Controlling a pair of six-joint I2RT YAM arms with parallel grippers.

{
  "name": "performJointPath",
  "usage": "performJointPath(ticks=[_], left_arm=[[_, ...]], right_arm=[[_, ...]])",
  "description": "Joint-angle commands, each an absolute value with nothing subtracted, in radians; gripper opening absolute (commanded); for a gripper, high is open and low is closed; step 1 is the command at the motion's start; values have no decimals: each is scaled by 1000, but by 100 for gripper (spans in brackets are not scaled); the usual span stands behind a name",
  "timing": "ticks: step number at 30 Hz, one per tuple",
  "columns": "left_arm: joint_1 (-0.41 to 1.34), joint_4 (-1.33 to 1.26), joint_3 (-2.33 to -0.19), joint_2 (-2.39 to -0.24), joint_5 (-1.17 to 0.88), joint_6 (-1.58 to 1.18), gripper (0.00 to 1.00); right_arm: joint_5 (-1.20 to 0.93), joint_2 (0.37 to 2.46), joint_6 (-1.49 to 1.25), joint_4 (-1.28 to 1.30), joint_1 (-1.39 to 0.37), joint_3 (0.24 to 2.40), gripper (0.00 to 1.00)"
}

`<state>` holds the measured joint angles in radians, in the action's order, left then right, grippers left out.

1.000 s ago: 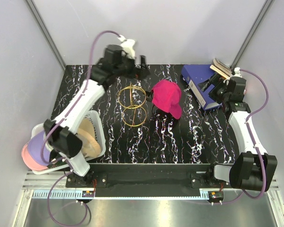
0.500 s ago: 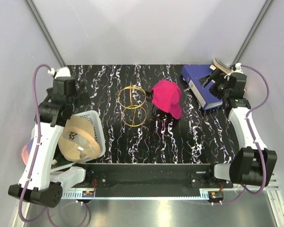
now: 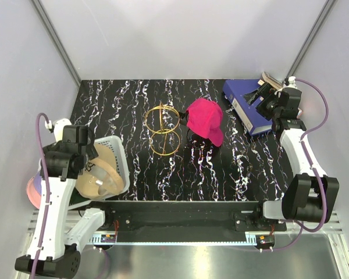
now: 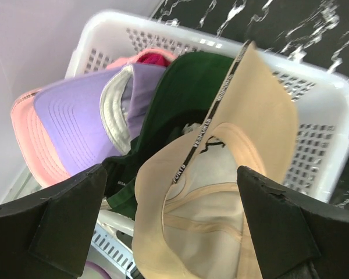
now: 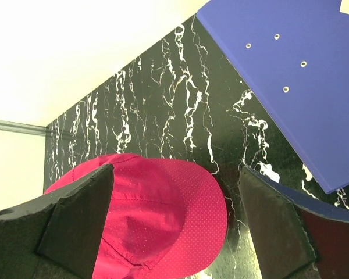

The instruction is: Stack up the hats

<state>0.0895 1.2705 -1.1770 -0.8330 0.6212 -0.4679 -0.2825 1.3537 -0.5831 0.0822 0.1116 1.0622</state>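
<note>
Several hats lie piled in the white basket (image 4: 314, 81) at the near left. A tan hat (image 4: 221, 192) sits upside down on top, with a dark green hat (image 4: 180, 99), a lavender hat (image 4: 75, 116) and a light pink hat (image 4: 23, 133) beside and under it. My left gripper (image 4: 171, 171) hangs open just above the tan hat (image 3: 102, 174), holding nothing. The magenta hat (image 3: 205, 119) lies alone in the middle of the table. My right gripper (image 5: 175, 171) is open above and to the right of the magenta hat (image 5: 157, 215), apart from it.
A gold wire ring frame (image 3: 164, 131) stands just left of the magenta hat. A blue binder (image 3: 247, 104) lies at the back right under my right gripper (image 3: 259, 99). The basket (image 3: 123, 165) overhangs the table's left near edge. Grey walls enclose the table.
My left arm has swung from the back of the table to the left and down over the basket. The right arm has barely moved. Both grippers stayed open.
</note>
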Motion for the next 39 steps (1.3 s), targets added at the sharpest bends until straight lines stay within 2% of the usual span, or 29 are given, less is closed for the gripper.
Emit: performJointPath(ticks=[1,3,4,5,7,8,9,10,15,22,26,31,34,37,39], left_arm=[[48,1158,-1102,-810,634,-463,99],[22,1138,-1086,-813,603,-445,95],[14,1120,-1074,-819,591,-437,88],[9,1111,-1071,-822,578,-422,68],[0,1089,-1063,-828,561,-413,42],[2,1082,-1058,-827,561,-396,17],[2,1075,-1058,-827,564,-384,6],[0,1068,-1061,-828,574,-373,0],[0,1002,-1166,-805,572,-253,0],[2,867,-1261,-782,437,-62,0],[0,819,-1284,-766,232,44,0],[6,723,-1345,-778,83,98,0],[57,687,-1376,-834,43,118,0],[274,634,-1420,-900,206,181,0],[352,594,-1472,-960,262,230,0]], right_arm=[[-305,1332,-584,31,114,1104,95],[-301,1318,-578,37,114,1106,95],[-299,1313,-575,38,114,1109,95],[-296,1307,-572,40,114,1111,95],[-295,1298,-561,52,114,1126,95],[-295,1295,-557,63,112,1135,95],[-296,1296,-546,70,110,1156,95],[-298,1295,-542,75,109,1169,95],[-270,1316,-476,135,26,1311,94],[-235,1416,-492,216,-178,1548,94],[-287,1486,-566,278,-244,1695,94],[-356,1560,-675,362,-297,1833,92],[-380,1612,-751,417,-333,1919,92],[-413,1675,-860,463,-362,2011,91],[-422,1700,-885,494,-382,2052,91]])
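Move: The tan hat lies on top in the basket, its middle about 5 cm to the right of my left hand, 1 cm back and 6 cm below. The green hat is under it, roughly 3 cm back, 1 cm right and 11 cm down; the purple hat some 10 cm left and 5 cm back, 10 cm down. From my right hand the tan hat is about 55 cm left, 27 cm back and 6 cm lower; the bright pink hat stands some 17 cm left, 7 cm back, 8 cm down. My left hand sinks nearly 3 cm and shuts on the left edge of the tan hat, pinching it beside the brim, then lifts it up and forward out of the basket, swinging right and turning clockwise some 40 degrees as the fingers tip upward. My open right hand rises about 20 cm and goes as far left towards it, turning counter-clockwise. ##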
